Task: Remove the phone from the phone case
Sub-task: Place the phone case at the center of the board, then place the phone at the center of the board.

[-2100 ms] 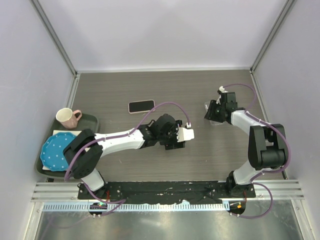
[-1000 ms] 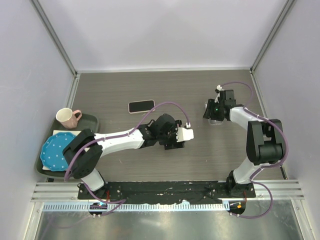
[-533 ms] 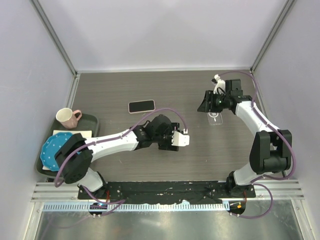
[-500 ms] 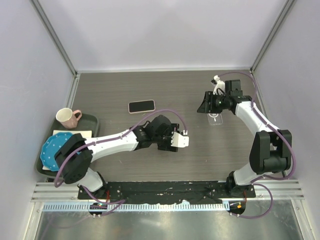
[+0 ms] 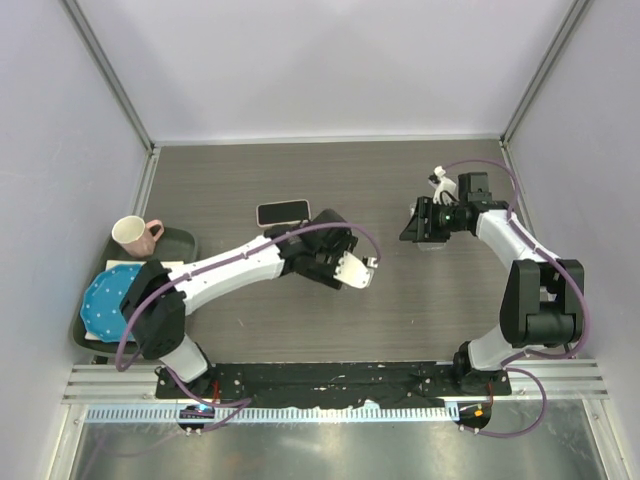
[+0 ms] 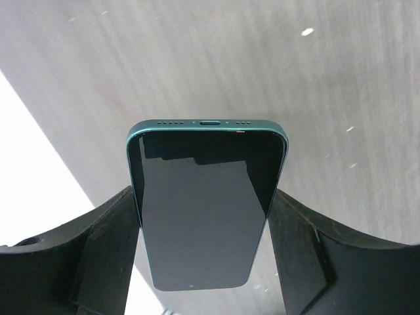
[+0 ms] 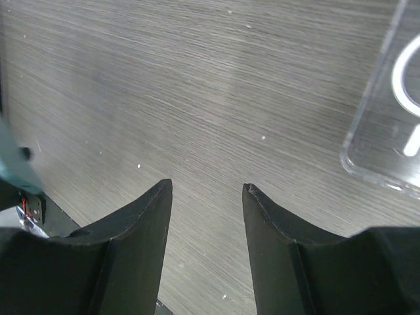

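The phone [image 6: 205, 210], dark-screened with a teal frame, sits between the fingers of my left gripper [image 6: 207, 216], which is shut on its long sides. From above, the left gripper [image 5: 342, 267] holds it over the middle of the table. The clear phone case [image 7: 387, 131] lies empty and flat on the table, beneath my right gripper [image 7: 207, 186]. That gripper is open with only bare table between its fingers. From above, the right gripper [image 5: 414, 224] hovers over the case [image 5: 433, 244] and hides most of it.
A second phone with a pinkish rim [image 5: 283, 212] lies on the table just behind the left gripper. At the left edge a dark tray [image 5: 182, 241] carries a pink mug [image 5: 133, 235] and a blue dotted plate [image 5: 112, 300].
My left arm has swung the phone back and to the left, toward the pinkish phone. The right gripper has shifted a little around the case, which stays on the table.
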`<state>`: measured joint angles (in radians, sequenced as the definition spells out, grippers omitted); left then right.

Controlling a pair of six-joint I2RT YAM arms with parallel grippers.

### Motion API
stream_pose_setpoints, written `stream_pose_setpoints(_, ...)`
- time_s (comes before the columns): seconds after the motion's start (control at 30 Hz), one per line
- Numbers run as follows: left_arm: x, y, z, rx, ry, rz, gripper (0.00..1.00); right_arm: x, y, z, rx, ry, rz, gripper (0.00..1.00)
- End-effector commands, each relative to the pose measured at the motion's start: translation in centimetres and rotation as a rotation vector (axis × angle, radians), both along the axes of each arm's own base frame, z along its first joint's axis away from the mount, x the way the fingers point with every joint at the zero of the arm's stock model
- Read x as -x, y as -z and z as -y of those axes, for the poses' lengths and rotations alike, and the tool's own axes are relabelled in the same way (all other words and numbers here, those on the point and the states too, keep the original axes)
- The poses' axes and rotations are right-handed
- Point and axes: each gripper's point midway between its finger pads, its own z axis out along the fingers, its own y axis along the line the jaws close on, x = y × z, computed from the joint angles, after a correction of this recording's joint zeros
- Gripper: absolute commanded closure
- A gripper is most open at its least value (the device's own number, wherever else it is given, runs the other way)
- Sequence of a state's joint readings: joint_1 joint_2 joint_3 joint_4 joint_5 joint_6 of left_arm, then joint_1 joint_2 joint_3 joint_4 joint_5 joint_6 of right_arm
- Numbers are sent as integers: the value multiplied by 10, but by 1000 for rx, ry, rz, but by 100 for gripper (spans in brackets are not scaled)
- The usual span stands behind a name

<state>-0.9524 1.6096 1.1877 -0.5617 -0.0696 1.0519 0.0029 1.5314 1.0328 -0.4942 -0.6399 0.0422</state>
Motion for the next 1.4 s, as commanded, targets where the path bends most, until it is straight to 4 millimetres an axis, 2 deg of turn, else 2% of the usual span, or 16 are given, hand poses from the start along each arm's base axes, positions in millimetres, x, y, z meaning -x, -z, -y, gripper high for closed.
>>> stream_pose_setpoints(0.0, -21, -58, -20, -71, 24, 78, 100, -9, -15, 16, -16, 40, 74, 47)
stream_pose_setpoints(0.1, -19, -54, -29, -188, 138, 88, 100, -16, -24, 27, -16, 84, 94, 47)
stream_pose_setpoints(0.17, -21, -56, -25, -213, 169, 78, 100, -17, -25, 34, -13, 108, 96, 47)
stream_pose_setpoints(0.2, -20, -50, -24, -257, 226, 71, 100, -18, -27, 37, -3, 120, 101, 47)
stream_pose_setpoints(0.37, -33, -52, 1, -292, 396, 118, 100, -16, -34, 54, -15, 167, 120, 47)
stream_pose_setpoints(0.47, -44, -42, 12, -373, 558, 190, 100, -15, -41, 60, -24, 184, 135, 47)
stream_pose_setpoints(0.53, -53, -41, 30, -374, 665, 246, 100, -13, -46, 60, -39, 178, 147, 47)
stream_pose_setpoints(0.6, -49, -35, 38, -364, 738, 198, 100, -12, -53, 61, -48, 180, 165, 47)
stream_pose_setpoints(0.63, -54, -33, 50, -351, 765, 184, 100, -11, -54, 61, -53, 178, 169, 47)
stream_pose_setpoints(0.7, -56, -25, 55, -350, 790, 142, 100, -9, -61, 63, -52, 180, 191, 47)
stream_pose_setpoints(0.73, -63, -31, 60, -342, 801, 158, 100, -8, -62, 63, -51, 178, 197, 47)
stream_pose_setpoints(0.77, -65, -17, 63, -363, 850, 140, 100, -8, -63, 64, -51, 179, 201, 47)
stream_pose_setpoints(0.83, -75, -14, 66, -356, 876, 156, 100, -7, -67, 66, -51, 182, 216, 47)
stream_pose_setpoints(0.87, -81, -5, 70, -368, 912, 171, 100, -6, -68, 65, -58, 178, 218, 47)
stream_pose_setpoints(1.2, -109, 36, 49, -463, 1069, 166, 100, -4, -70, 73, -105, 198, 207, 47)
stream_pose_setpoints(1.37, -109, 48, 47, -489, 1132, 159, 100, -4, -69, 79, -115, 216, 203, 47)
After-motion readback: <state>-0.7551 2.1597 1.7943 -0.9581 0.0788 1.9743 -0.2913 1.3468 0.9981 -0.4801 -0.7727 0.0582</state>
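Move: The left hand, with the phone already pinched by its long edges, has the bare middle of the board about 11 cm ahead, 2 cm right and 9 cm below. The white phone lies roughly 17 cm ahead and 14 cm left of this hand, and the clear case about 12 cm ahead and 27 cm right. The empty right hand has the case some 5 cm ahead, 6 cm right and 9 cm below. Keeping its pinch on the phone, the left hand hops up 5 cm, then carries the phone forward and down to the middle of the board, about 10 cm forward in all, swinging right and partly back left, its fingers turning clockwise some 40 degrees to point almost straight down. The right hand, touching nothing, draws right about 8 cm and rises 6 cm, up from the case, fingers still half open. ##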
